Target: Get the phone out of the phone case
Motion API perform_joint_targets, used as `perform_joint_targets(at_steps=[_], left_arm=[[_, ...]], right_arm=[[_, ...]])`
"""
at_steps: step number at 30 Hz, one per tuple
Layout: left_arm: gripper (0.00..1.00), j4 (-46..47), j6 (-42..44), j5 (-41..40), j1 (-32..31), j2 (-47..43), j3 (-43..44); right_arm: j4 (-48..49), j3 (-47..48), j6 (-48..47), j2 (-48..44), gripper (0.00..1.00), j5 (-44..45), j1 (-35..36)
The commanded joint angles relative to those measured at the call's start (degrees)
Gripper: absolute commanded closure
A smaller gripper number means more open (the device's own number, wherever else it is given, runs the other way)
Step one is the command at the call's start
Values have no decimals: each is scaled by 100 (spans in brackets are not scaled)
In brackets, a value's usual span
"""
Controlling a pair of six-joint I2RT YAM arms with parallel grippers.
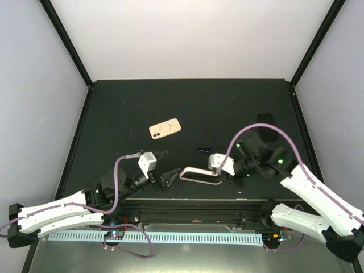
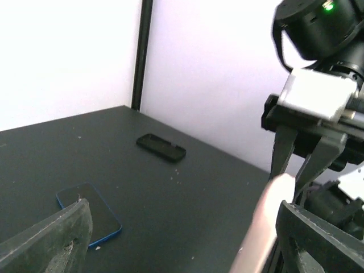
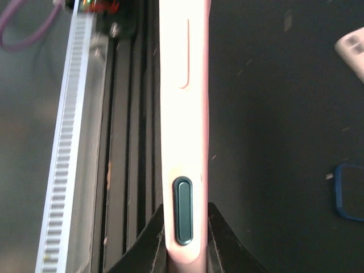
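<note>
My right gripper point(image 1: 219, 174) is shut on a pink phone case point(image 1: 200, 175) and holds it on its long edge near the table's front edge. In the right wrist view the fingers point(image 3: 152, 239) clamp the case point(image 3: 183, 114) at its near end, and a dark side button point(image 3: 182, 210) shows through its wall. My left gripper point(image 1: 165, 168) is open at the case's left end. In the left wrist view the pink case point(image 2: 266, 219) stands just inside the right finger point(image 2: 318, 239). I cannot tell whether a phone sits inside.
A blue-edged phone point(image 1: 206, 138) lies screen up mid-table and also shows in the left wrist view point(image 2: 91, 211). A cream case point(image 1: 165, 128) with a ring lies to its left. A black case point(image 1: 265, 120) lies far right. Dark rails point(image 3: 133, 142) run along the front edge.
</note>
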Motion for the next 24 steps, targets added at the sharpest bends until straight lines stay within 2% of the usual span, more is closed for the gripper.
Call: perform_joint_targets(at_steps=[1, 4, 7, 11, 16, 20, 24], left_arm=[[9, 1637, -474, 59, 134, -80, -327], [9, 2064, -461, 752, 227, 239, -256], [11, 2505, -501, 1260, 273, 659, -147], [13, 3993, -1113, 1629, 478, 1338, -186], [20, 5045, -2533, 2588, 1015, 2742, 495], [28, 4868, -2614, 3044, 1186, 3264, 1073], [35, 4722, -2519, 3301, 1354, 3109, 1111]], right_arm=[[905, 452, 864, -535, 99, -764, -431], [1257, 590, 1549, -566, 99, -1262, -893], [1797, 655, 2446, -396, 99, -2540, -1606], [2322, 551, 3078, -119, 99, -3723, -1961], [2261, 422, 3017, -93, 99, -4083, -1981], [2039, 426, 2897, -151, 99, -4160, -1988], [1477, 539, 2470, -162, 99, -3978, -1983]])
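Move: My right hand already pinches one end of the pink case with its phone inside. The case's middle is some 6 cm to that hand's left and 4 cm above it. From my empty left hand, that middle is about 10 cm right, 3 cm back and 3 cm lower. The blue-edged phone lies about 27 cm ahead, 16 cm right and 24 cm below my left hand; the beige case is some 31 cm ahead, 2 cm left and equally low. Keeping my pinch, I lift the pink case about 12 cm with my right hand, swinging forward and easing partly back while tilting the fingers from steeply down towards level. My open left hand follows right and up, a little forward, some 12 cm in all, to the case's near-left edge, tipping its fingers upward and narrowing them partway without gripping yet. ##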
